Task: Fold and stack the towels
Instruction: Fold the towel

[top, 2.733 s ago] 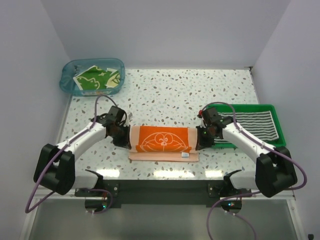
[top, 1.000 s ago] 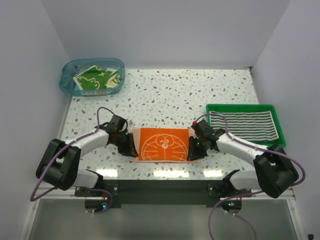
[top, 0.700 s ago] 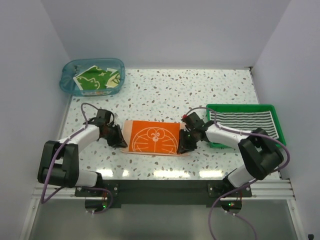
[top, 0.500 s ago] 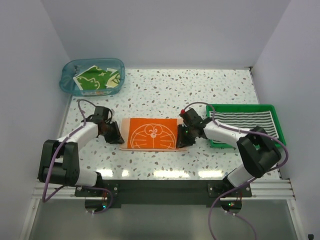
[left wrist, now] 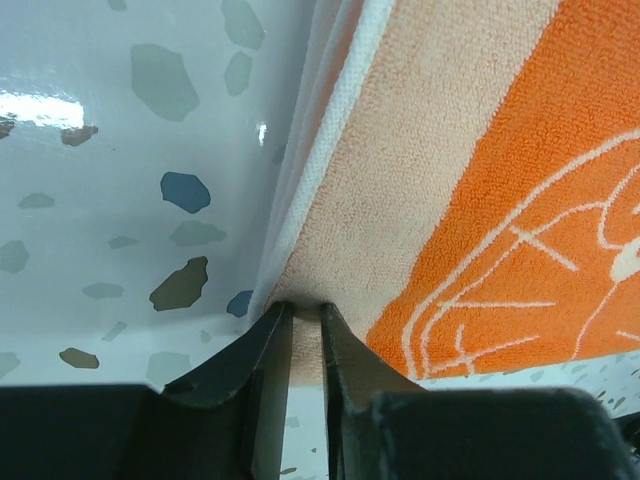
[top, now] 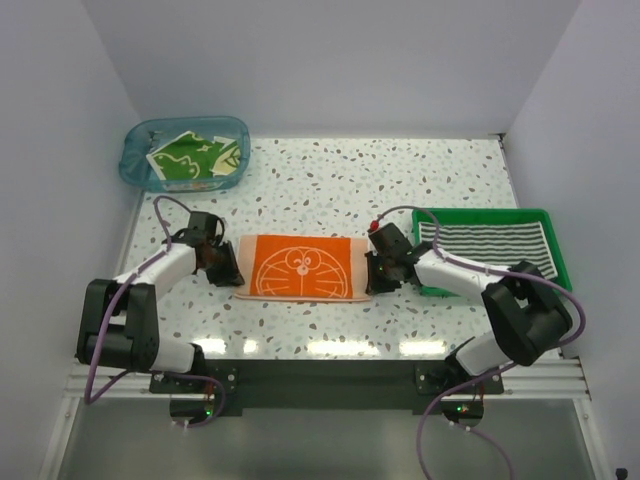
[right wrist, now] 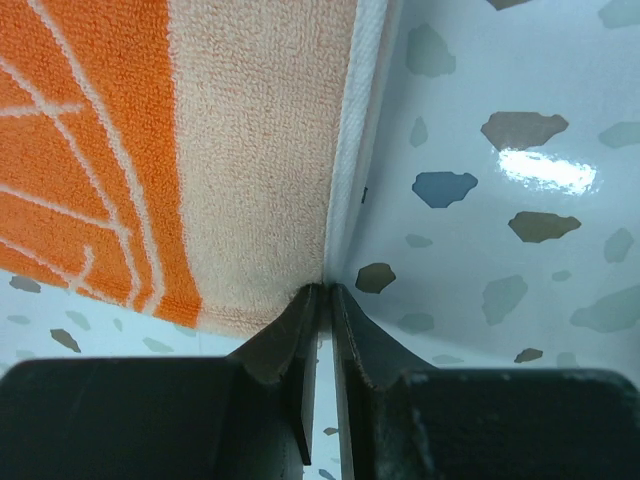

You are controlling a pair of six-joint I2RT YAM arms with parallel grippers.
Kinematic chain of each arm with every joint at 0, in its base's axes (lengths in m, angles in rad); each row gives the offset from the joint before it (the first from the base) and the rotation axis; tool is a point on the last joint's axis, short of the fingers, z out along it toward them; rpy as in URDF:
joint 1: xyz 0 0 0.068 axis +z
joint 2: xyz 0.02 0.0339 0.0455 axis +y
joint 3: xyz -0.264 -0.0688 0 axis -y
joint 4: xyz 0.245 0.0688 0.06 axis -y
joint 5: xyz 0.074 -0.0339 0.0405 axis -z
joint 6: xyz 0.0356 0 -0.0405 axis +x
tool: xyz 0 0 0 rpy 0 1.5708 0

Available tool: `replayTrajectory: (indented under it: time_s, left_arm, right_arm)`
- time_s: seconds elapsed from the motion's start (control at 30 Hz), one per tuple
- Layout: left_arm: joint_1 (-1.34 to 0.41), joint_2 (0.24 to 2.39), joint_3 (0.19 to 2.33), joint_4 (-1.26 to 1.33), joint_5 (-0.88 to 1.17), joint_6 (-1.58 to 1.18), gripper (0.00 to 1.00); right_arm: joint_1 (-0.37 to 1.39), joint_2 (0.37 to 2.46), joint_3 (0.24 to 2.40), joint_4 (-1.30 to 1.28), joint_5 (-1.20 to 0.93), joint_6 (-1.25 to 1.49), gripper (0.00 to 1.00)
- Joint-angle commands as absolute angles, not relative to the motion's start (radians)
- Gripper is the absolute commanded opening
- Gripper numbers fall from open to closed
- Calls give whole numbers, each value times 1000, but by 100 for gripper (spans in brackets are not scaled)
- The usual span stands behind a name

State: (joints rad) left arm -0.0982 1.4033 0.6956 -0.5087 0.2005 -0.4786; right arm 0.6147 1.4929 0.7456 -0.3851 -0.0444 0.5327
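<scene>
The orange towel [top: 300, 267] with its white cartoon face lies folded flat on the speckled table, between my two arms. My left gripper [top: 232, 277] is at its near left corner. The left wrist view shows that gripper [left wrist: 306, 312] opening slightly at the pale border of the orange towel [left wrist: 480, 150]. My right gripper [top: 369, 283] is at the near right corner. In the right wrist view the gripper [right wrist: 325, 290] has its jaws almost together, pinching the thin edge of the towel [right wrist: 250, 150]. The striped towel [top: 500, 250] lies in a green tray. The green towel [top: 190, 158] sits in a blue tub.
The green tray [top: 480, 213] stands at the right edge of the table, close to my right arm. The blue tub [top: 135, 172] is at the far left corner. White walls close in the table on three sides.
Both arms have drawn the orange towel away from the near edge toward the middle of the table, where it now lies flat. The right jaws have opened slightly.
</scene>
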Motion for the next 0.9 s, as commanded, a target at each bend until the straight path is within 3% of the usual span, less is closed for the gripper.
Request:
replayTrajectory:
  time_s: [0.0, 0.17, 0.3, 0.4, 0.43, 0.47, 0.53, 0.6, 0.87]
  left_arm:
    - [-86, 1420, 712, -508, 126, -451, 25]
    - [-86, 1410, 771, -534, 92, -440, 39]
    - [-87, 1373, 868, -575, 29, -393, 57]
    - [-109, 1329, 951, -594, 3, -353, 73]
    - [-147, 1303, 968, -592, -33, -342, 82]
    - [-178, 1290, 1000, -591, -49, -330, 87]
    - [-309, 1267, 1026, -583, -100, -299, 95]
    - [-394, 1256, 1039, -537, -85, -285, 97]
    - [-862, 1376, 1103, -413, -135, -175, 100]
  right_arm:
    - [614, 1523, 718, -331, -11, 528, 13]
    - [614, 1445, 793, -445, -2, 508, 16]
    - [611, 1367, 908, -580, 61, 468, 30]
    - [597, 1341, 1030, -675, 126, 443, 48]
    - [586, 1338, 1054, -719, 138, 443, 62]
    - [574, 1336, 1072, -742, 165, 443, 68]
    - [523, 1333, 1120, -800, 192, 442, 87]
    - [452, 1330, 1135, -827, 215, 437, 97]
    - [239, 1273, 1132, -879, 213, 403, 99]
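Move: The folded orange towel's middle lies about 16 cm right of my left hand and 4 cm ahead, and some 17 cm left of my right hand and 6 cm ahead, a centimetre below both; I still hold its near corners. The green tray's middle is roughly 30 cm right of my right hand and 10 cm ahead, with the striped towel lying in it. The blue basket stands about 33 cm ahead of my left hand and 13 cm left. I open both grippers wide and let go of the orange towel's near corners, easing off at first, then lifting fast to some 14 cm. My left hand rises forward, then sweeps about 16 cm right over the towel, easing back and turning clockwise as its fingers tip outward; my right hand swings right and forward to the green tray's left rim, turning some 20 degrees clockwise. ##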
